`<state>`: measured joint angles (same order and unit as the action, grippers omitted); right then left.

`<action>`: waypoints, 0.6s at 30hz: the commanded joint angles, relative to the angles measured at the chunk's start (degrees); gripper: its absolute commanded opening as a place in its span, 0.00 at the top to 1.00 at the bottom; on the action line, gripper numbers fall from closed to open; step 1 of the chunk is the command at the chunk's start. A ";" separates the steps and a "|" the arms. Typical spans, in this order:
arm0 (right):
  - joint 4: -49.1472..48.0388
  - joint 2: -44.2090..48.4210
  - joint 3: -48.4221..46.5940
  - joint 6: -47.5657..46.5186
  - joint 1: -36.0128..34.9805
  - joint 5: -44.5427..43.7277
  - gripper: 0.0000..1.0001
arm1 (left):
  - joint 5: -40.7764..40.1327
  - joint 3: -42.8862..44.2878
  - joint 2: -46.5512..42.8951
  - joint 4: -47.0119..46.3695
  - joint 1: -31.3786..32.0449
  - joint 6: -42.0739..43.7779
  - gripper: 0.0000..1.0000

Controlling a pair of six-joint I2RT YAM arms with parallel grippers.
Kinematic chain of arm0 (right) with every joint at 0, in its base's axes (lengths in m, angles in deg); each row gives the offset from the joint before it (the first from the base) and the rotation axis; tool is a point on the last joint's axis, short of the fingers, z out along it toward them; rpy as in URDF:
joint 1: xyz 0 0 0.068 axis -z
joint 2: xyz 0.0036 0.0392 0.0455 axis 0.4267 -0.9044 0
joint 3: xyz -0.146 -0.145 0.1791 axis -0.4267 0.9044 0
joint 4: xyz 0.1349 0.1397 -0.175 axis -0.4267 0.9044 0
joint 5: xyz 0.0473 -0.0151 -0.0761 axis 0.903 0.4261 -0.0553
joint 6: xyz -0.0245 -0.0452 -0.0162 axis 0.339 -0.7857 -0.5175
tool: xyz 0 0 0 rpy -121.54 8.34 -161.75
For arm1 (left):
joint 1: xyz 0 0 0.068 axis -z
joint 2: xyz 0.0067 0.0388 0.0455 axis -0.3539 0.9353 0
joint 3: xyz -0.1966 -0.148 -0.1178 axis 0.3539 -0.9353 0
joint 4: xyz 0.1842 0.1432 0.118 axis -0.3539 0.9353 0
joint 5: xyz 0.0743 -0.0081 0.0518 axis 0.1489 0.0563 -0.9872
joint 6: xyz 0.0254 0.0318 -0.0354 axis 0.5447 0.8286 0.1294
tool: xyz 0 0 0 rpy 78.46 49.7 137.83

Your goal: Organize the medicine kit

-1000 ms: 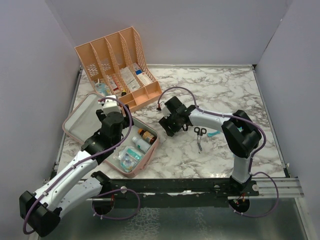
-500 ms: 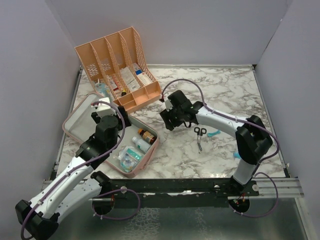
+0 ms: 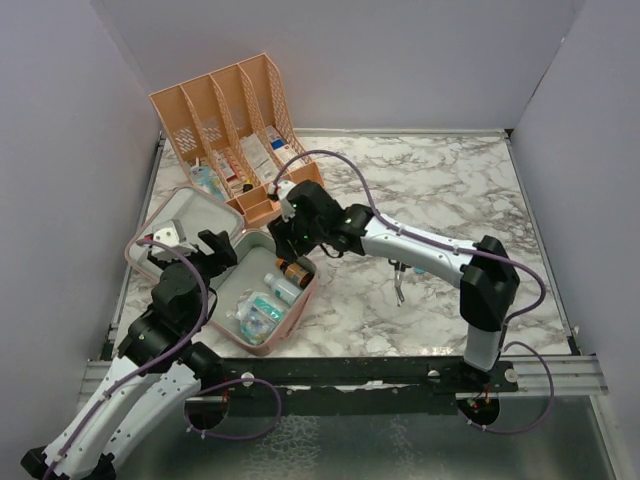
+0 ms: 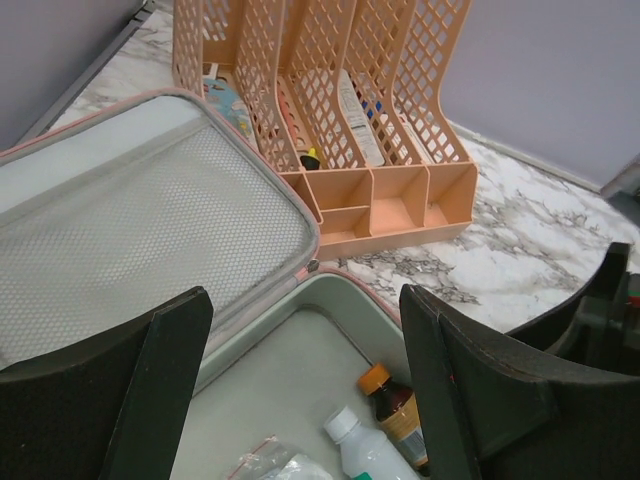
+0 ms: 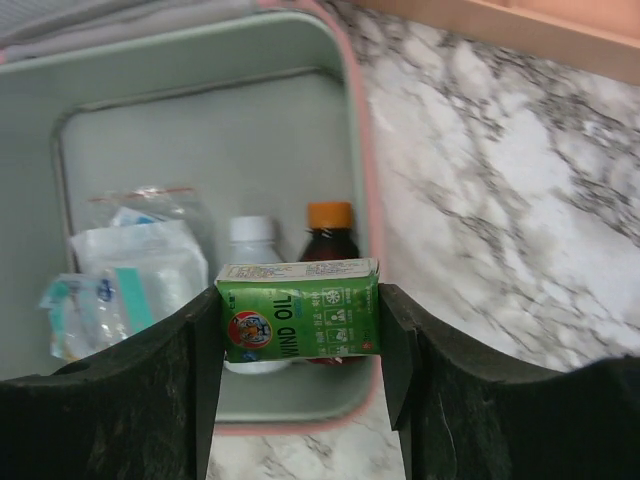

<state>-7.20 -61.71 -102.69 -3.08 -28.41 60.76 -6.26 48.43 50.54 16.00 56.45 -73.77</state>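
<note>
The medicine kit (image 3: 262, 345) lies open at the left, its pink lid (image 3: 185, 215) folded back with a mesh pocket (image 4: 150, 220). Its grey-green tray (image 5: 200, 150) holds a brown bottle with an orange cap (image 5: 329, 225), a white bottle (image 5: 250, 235) and clear plastic packets (image 5: 130, 270). My right gripper (image 5: 298, 325) is shut on a green "WIND OIL" box (image 5: 298, 300), held above the tray's back right edge over the two bottles. My left gripper (image 4: 305, 400) hangs open and empty above the tray's hinge side, and in the top view (image 3: 190, 245) it sits over the lid.
A peach slotted desk organizer (image 3: 235, 130) with boxes and tubes stands at the back left, just behind the kit. Scissors (image 3: 400, 272) and a teal item (image 3: 427, 267) lie on the marble table (image 3: 440, 190) under my right arm. Grey walls close in both sides.
My right arm has swung left from the table's middle to above the kit's tray. My left arm has drawn back toward the near left, off the tray and over the lid.
</note>
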 commanded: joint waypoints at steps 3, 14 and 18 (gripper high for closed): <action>-0.44 -10.44 -11.63 3.10 -6.19 -3.14 0.47 | -4.92 0.19 -7.58 3.19 -0.15 -1.77 0.21; -1.59 -22.72 -20.78 3.82 -8.36 -8.58 0.47 | -8.65 -0.44 -12.01 4.79 -0.13 -2.69 0.21; 0.04 -27.27 -25.74 1.83 -8.38 -8.86 0.47 | -7.90 -0.74 -11.59 4.83 -0.14 -3.13 0.21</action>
<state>-6.72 -84.93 -122.47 -0.17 -36.63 54.84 -12.77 48.19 39.15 20.33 56.45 -76.11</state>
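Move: Beneath and to the left of the right hand, which already holds the green box, lies the kit's bare floor: about 9 cm left, level with the hand fore and aft, and some 14 cm down. The brown bottle lies roughly 13 cm below the hand, 2 cm to its right; the white bottle is 4 cm back and 1 cm left of it, and the bagged items 11 cm back, 6 cm left. From the left hand, that bare floor is some 5 cm ahead, 4 cm right and 25 cm below. Carrying the green box in its unchanged grip, the right hand sweeps about 10 cm left, nearly level at first, away from above the bottles, then sinks about 7 cm towards the bare floor of the kit beyond their caps. Its wrist barely turns. The empty left hand, fingers still open, draws left and back by some 5 cm and slightly up, away from the kit. ##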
